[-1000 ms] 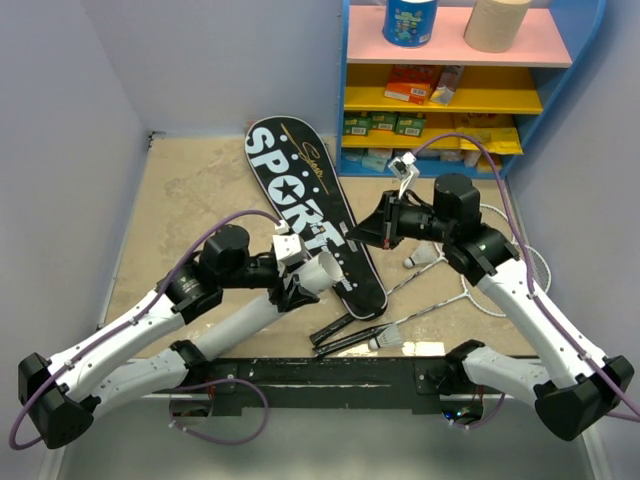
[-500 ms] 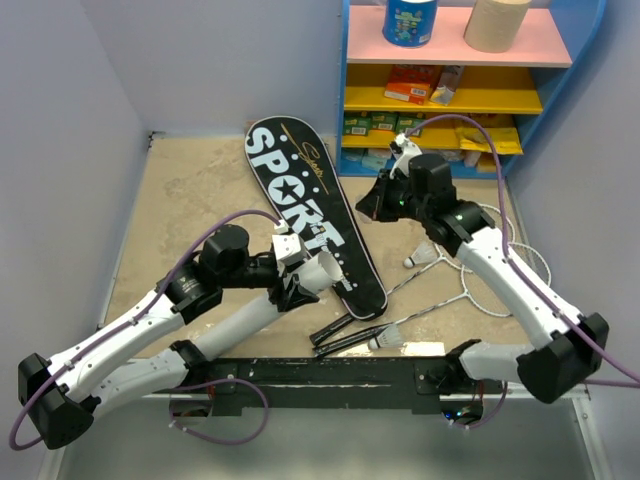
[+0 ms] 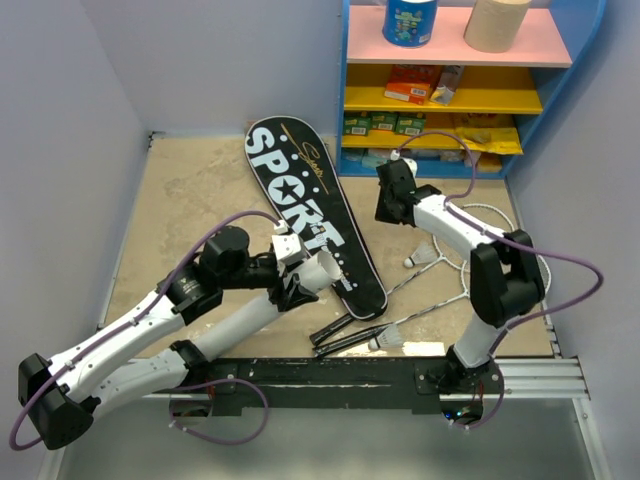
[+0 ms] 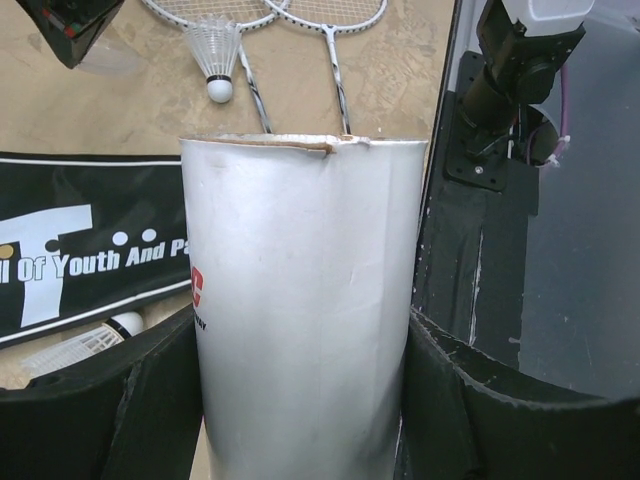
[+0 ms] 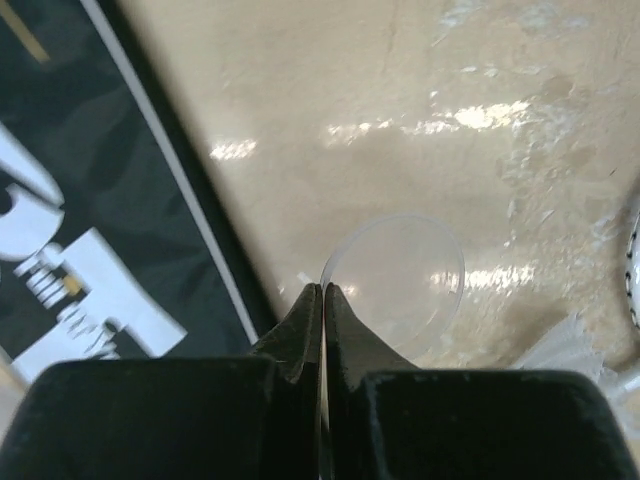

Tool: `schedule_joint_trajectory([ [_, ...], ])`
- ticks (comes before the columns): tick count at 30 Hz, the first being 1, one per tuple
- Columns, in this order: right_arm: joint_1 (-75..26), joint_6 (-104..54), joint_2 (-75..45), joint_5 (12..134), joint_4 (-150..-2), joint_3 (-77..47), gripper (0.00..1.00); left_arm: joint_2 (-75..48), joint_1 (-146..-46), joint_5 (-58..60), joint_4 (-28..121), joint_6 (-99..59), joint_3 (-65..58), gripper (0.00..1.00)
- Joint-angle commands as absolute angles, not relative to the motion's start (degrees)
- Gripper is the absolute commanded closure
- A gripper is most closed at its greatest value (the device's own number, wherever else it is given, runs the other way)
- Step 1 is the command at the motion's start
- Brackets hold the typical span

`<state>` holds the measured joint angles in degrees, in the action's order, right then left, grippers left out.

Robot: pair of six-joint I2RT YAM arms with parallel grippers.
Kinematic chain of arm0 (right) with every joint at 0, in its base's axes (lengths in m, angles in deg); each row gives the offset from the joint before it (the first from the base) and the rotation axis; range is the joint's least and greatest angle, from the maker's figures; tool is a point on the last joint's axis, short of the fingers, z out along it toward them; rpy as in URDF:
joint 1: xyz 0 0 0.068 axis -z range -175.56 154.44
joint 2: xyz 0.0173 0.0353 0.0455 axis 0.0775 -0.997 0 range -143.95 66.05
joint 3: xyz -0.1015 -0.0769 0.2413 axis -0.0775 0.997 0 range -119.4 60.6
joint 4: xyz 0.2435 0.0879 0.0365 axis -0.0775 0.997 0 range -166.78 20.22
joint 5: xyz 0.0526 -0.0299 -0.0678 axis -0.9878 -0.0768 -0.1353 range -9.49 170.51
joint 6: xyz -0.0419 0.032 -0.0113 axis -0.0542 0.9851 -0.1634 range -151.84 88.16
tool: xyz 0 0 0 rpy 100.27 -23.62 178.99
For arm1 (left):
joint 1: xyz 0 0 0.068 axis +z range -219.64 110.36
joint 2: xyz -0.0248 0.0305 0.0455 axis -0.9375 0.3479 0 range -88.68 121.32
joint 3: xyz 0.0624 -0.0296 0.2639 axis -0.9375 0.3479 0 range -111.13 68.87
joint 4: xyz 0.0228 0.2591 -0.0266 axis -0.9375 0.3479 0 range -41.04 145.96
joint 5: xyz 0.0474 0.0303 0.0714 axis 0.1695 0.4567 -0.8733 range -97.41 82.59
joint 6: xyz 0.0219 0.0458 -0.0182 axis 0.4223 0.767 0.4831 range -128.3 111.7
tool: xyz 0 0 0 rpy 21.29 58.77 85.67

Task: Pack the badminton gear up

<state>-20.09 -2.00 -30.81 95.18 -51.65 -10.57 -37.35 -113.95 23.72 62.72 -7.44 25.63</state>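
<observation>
My left gripper (image 3: 305,278) (image 4: 300,410) is shut on the long white tube (image 3: 322,270) (image 4: 300,300), whose torn open end points toward the rackets. The black SPORT bag (image 3: 310,215) (image 4: 90,260) (image 5: 90,230) lies flat just beyond it. Two silver rackets (image 3: 495,255) (image 4: 330,15) lie to the right, their black handles (image 3: 345,335) near the front. One shuttlecock (image 3: 425,260) (image 4: 215,55) rests on the racket shafts and another (image 3: 388,340) lies by the handles. My right gripper (image 3: 390,195) (image 5: 323,290) pinches the rim of a clear round lid (image 5: 400,280) just right of the bag.
A blue shelf unit (image 3: 470,90) with boxes and two paper rolls stands at the back right, close behind the right gripper. A black rail (image 3: 330,370) runs along the near edge. Lilac walls close in the left and back.
The right arm has come down toward the floor, and its gripper now sits farther back beside the bag. The left arm and tube have not moved.
</observation>
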Motion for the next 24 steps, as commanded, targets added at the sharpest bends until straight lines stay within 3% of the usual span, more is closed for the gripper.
schedule_joint_trajectory([
  [1,-17.44,-1.25,-35.36,99.93,-56.20,-13.31,1.00,-38.93,-114.02,23.26,58.89,-9.44,25.72,0.98],
  [12,-16.56,-4.51,-39.33,96.42,-57.62,-15.60,1.00,-38.76,-114.02,23.17,58.89,-9.62,25.81,0.97],
  [13,-16.56,-4.68,-39.16,96.07,-57.62,-15.51,0.88,-38.84,-114.11,23.09,58.98,-9.70,25.81,0.96],
  [16,-16.56,-4.86,-38.54,94.92,-57.62,-15.25,0.70,-38.76,-114.02,22.91,58.98,-9.62,25.81,0.95],
  [19,-16.65,-5.12,-38.28,93.43,-57.35,-15.42,0.62,-38.67,-114.11,23.00,58.98,-9.62,25.72,0.94],
  [24,-16.91,-6.43,-35.82,90.53,-56.74,-15.95,0.57,-38.85,-114.11,22.65,59.07,-9.70,25.72,0.93],
])
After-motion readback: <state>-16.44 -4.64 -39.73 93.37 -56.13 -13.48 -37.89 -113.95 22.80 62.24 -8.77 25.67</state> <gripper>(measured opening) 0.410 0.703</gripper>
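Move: The clear lid is in the right fingertips, pinched by its rim. The bare patch of table it is taken to lies about 6 cm ahead, 4 cm to the right and some 5 cm below. The nearest shuttlecock lies about 5 cm back and 10 cm to the right of that hand, the SPORT bag's middle about 6 cm ahead and 16 cm to the left. From the left hand the patch is roughly 30 cm ahead, 25 cm right and 17 cm down. The right hand carries the clear lid about 5 cm down and some 3 cm forward and to the right, onto the bare table between the bag and the shuttlecock. There its shut fingers open to a bit under half, letting go of the rim, while the hand eases back left about 2 cm and rises about 1 cm; the left hand stays put and keeps its grip on the open tube. ##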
